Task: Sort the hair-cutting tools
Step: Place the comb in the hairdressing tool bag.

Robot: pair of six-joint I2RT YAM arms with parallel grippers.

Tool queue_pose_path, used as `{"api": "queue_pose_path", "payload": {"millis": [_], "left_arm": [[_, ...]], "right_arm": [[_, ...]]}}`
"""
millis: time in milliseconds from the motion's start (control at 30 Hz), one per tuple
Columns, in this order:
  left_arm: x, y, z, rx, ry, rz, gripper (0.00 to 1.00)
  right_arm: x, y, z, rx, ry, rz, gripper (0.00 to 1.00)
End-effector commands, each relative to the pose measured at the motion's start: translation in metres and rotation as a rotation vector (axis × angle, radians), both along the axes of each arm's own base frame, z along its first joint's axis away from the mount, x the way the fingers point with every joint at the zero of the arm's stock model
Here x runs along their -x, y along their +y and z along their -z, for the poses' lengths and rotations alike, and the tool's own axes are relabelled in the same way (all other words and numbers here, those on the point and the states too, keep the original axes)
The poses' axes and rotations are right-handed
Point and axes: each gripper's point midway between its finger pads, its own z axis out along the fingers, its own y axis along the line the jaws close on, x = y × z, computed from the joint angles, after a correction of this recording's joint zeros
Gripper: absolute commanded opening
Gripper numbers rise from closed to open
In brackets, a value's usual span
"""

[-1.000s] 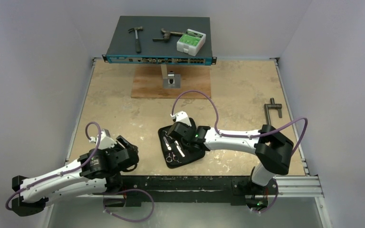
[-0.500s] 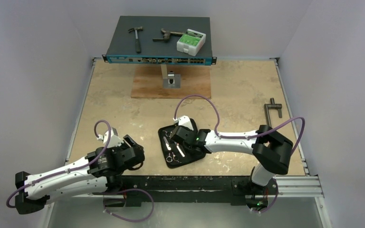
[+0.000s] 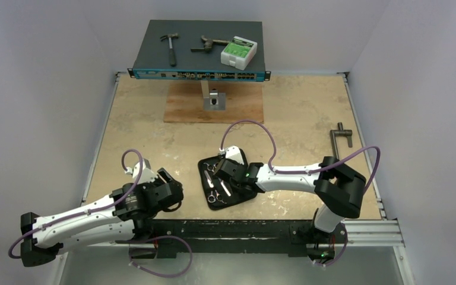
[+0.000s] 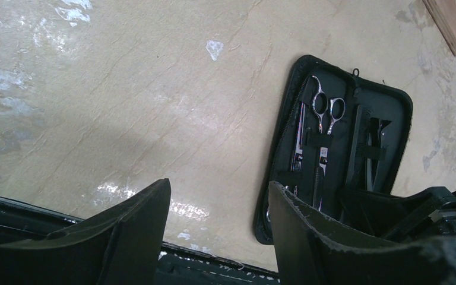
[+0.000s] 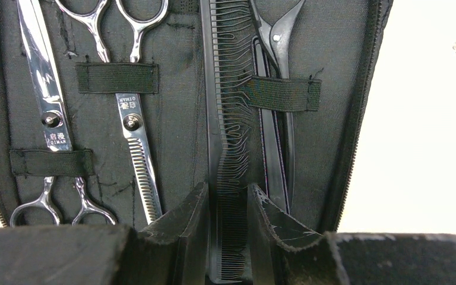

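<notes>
A black zip case [image 3: 248, 191] lies open near the table's front edge. Under its elastic straps sit two silver scissors [image 5: 133, 130] [image 5: 46, 113] and a thin black hair clip [image 5: 279, 65]; a long black comb lies between them, under no strap. My right gripper [image 5: 227, 199] hangs right over the case, its fingers pressed against both sides of the comb's near end. My left gripper [image 4: 219, 202] is open above bare table left of the case [image 4: 392, 101], holding nothing. In the top view the right gripper [image 3: 227, 172] covers the case's middle and the left gripper [image 3: 169, 191] sits to its left.
At the back, a network switch [image 3: 154, 41] carries a hammer [image 3: 170, 46], a rusty tool [image 3: 209, 43] and a green-white box [image 3: 238, 52]. In front of it lie a wooden board [image 3: 181, 107] with a metal bracket [image 3: 214, 100]. A grey T-shaped bar [image 3: 339, 138] rests at the right.
The left arm has swung right, toward the case. The right gripper has drawn slightly nearer along the case, still astride the comb.
</notes>
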Motion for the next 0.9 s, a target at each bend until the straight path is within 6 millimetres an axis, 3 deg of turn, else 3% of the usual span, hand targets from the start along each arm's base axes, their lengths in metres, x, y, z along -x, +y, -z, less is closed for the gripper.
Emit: {"api": "queue_pose_path", "payload": {"millis": [0,100,200,333,633,733,867], "left_arm": [[-0.003,-0.005,0.000,-0.011,-0.014,0.023,0.61],[-0.003,-0.006,-0.001,-0.017,-0.015,0.025,0.61],[-0.004,-0.007,-0.001,-0.018,-0.017,0.028,0.61],[-0.005,-0.009,0.000,-0.022,-0.015,0.033,0.62],[-0.020,-0.024,0.003,-0.048,0.002,0.091,0.63],[-0.042,-0.046,0.002,0.009,-0.006,0.159,0.63],[-0.073,-0.070,-0.002,0.030,-0.011,0.260,0.67]], "right_arm": [[-0.001,-0.006,0.002,0.000,-0.010,0.042,0.23],[-0.001,-0.003,-0.007,-0.033,-0.013,0.042,0.42],[-0.001,0.001,-0.020,-0.067,-0.021,0.040,0.50],[0.000,0.006,-0.040,-0.122,-0.028,0.033,0.55],[0.015,0.007,-0.119,-0.356,-0.053,-0.005,0.59],[0.025,-0.006,-0.123,-0.433,-0.044,0.022,0.60],[0.037,-0.027,-0.102,-0.513,-0.021,0.099,0.60]]}}
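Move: The right hand holds the comb a few centimetres from its near end, over the hairdressing tool bag, whose middle lies about 4 cm ahead, 2 cm left and 2 cm below. The hair clip is some 6 cm ahead and 1 cm right, the thinning scissors 4 cm ahead and 5 cm left, the plain scissors 2 cm ahead and 8 cm left. From the left hand, the bag is roughly 8 cm ahead, 16 cm right and 9 cm lower. The right hand opens, lets go of the comb and rises about 13 cm, rolling; the left eases forward-right bagwards. ##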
